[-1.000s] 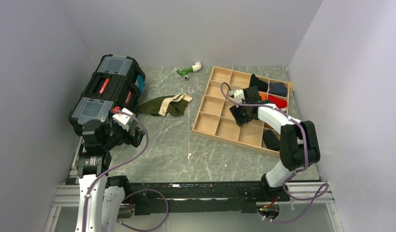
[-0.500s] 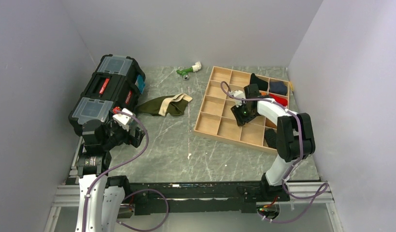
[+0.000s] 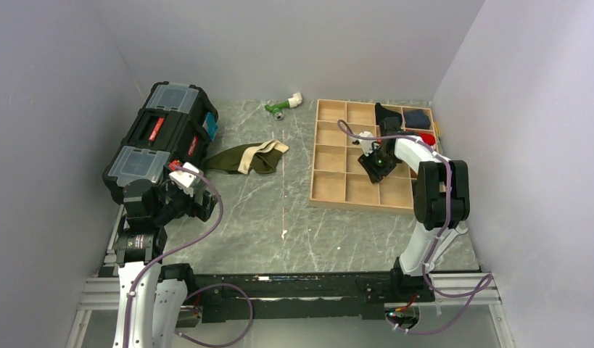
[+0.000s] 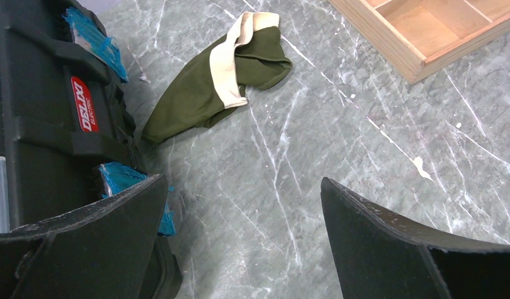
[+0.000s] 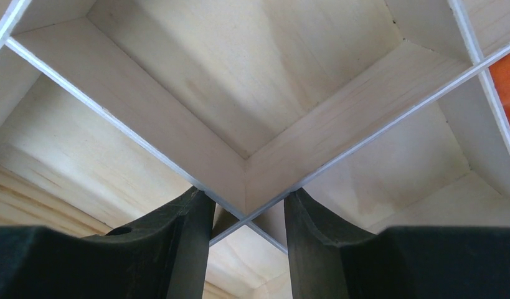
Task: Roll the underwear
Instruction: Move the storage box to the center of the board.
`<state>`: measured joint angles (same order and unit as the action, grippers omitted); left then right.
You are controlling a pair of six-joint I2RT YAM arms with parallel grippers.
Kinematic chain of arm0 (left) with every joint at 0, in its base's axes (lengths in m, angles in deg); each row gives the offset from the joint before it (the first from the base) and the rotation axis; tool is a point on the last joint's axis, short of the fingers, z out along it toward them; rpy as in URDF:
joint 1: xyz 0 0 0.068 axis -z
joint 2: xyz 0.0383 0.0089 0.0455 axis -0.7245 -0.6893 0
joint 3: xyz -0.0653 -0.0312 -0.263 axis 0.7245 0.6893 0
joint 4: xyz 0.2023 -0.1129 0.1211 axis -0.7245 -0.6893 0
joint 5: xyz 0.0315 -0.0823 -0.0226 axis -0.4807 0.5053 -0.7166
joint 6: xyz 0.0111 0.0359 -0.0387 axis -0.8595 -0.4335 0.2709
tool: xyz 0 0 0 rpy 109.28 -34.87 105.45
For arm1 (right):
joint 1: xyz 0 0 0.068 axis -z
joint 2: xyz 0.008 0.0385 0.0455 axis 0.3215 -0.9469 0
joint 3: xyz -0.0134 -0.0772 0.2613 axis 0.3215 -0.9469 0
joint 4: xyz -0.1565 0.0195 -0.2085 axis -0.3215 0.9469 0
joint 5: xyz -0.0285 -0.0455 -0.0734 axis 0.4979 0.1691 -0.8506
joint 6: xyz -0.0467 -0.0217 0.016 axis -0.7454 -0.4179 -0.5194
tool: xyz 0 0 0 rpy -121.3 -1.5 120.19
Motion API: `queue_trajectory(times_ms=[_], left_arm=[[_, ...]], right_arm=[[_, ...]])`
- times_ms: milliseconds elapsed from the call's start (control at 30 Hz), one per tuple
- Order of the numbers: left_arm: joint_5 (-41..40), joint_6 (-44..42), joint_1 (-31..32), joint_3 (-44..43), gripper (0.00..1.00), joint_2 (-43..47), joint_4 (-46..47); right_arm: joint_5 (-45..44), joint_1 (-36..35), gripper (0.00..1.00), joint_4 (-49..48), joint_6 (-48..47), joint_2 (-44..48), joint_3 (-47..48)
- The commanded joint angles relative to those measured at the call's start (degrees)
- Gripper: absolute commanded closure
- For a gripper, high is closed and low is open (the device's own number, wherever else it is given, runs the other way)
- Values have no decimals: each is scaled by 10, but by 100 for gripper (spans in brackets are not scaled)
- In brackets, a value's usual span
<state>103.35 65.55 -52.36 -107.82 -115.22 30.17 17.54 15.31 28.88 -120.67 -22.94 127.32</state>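
Note:
The underwear [image 3: 246,158], olive green with a cream waistband, lies crumpled and flat on the marble table, left of the wooden tray [image 3: 359,204]. The left wrist view shows the underwear [image 4: 215,87] ahead of my left gripper [image 4: 240,180]. That left gripper [image 3: 198,205] is open and empty, hovering near the table's front left beside the toolbox. My right gripper [image 3: 377,163] is down inside the tray. In the right wrist view the right gripper [image 5: 246,196] has its jaws closed on the crossing of two tray dividers [image 5: 339,152].
A black toolbox [image 3: 163,138] fills the left side, close to the left gripper. A green and white object [image 3: 283,105] lies at the back. The tray's far right cells hold a black roll [image 3: 386,116], a dark blue roll [image 3: 417,116] and a red item [image 3: 426,138].
The right gripper closed on the tray's dividers, and the tray swung round and slid right until square with the table. The left arm and the underwear stayed still.

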Motion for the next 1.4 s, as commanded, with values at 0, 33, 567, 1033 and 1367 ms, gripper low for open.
queue_trajectory(times_ms=[0, 33, 567, 1033, 1367], left_arm=[[18, -10, -4, -14, 1, 2, 1], [18, -10, -5, -14, 1, 1, 2], [19, -12, -6, -13, 1, -4, 3], [16, -11, -6, -9, 1, -2, 7], [-23, -13, -6, -56, 1, -46, -10]], right_arm=[[-53, 40, 86, 42, -91, -46, 35], [-56, 51, 86, 43, -93, -52, 43], [-56, 84, 86, 67, -136, -99, 112], [-88, 84, 71, 64, -150, -104, 131], [-10, 84, 30, 39, -74, 3, 113]])
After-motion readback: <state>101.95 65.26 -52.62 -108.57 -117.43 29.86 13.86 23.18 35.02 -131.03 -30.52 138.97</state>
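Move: At the right hand, the fingers already hold the storage box where two dividers cross, on its middle line, one cell in from the near edge; the box's middle is about 11 cm ahead, level sideways. In it the orange cloth lies some 17 cm ahead and 6 cm right, the black cloth 28 cm ahead and 5 cm right. The olive garment lies 8 cm ahead, 47 cm left. From the left hand the box's middle is roughly 60 cm right, 22 cm ahead and 20 cm below. Dragging the storage box by its divider crossing, the right hand travels about 7 cm to the right, away from the olive garment, and some 3 cm forward, nearly level. Most of this goes quickly at first, then it eases to a stop with a slight wrist tilt; the fingers finally open, letting go of the dividers, and just begin to rise. ##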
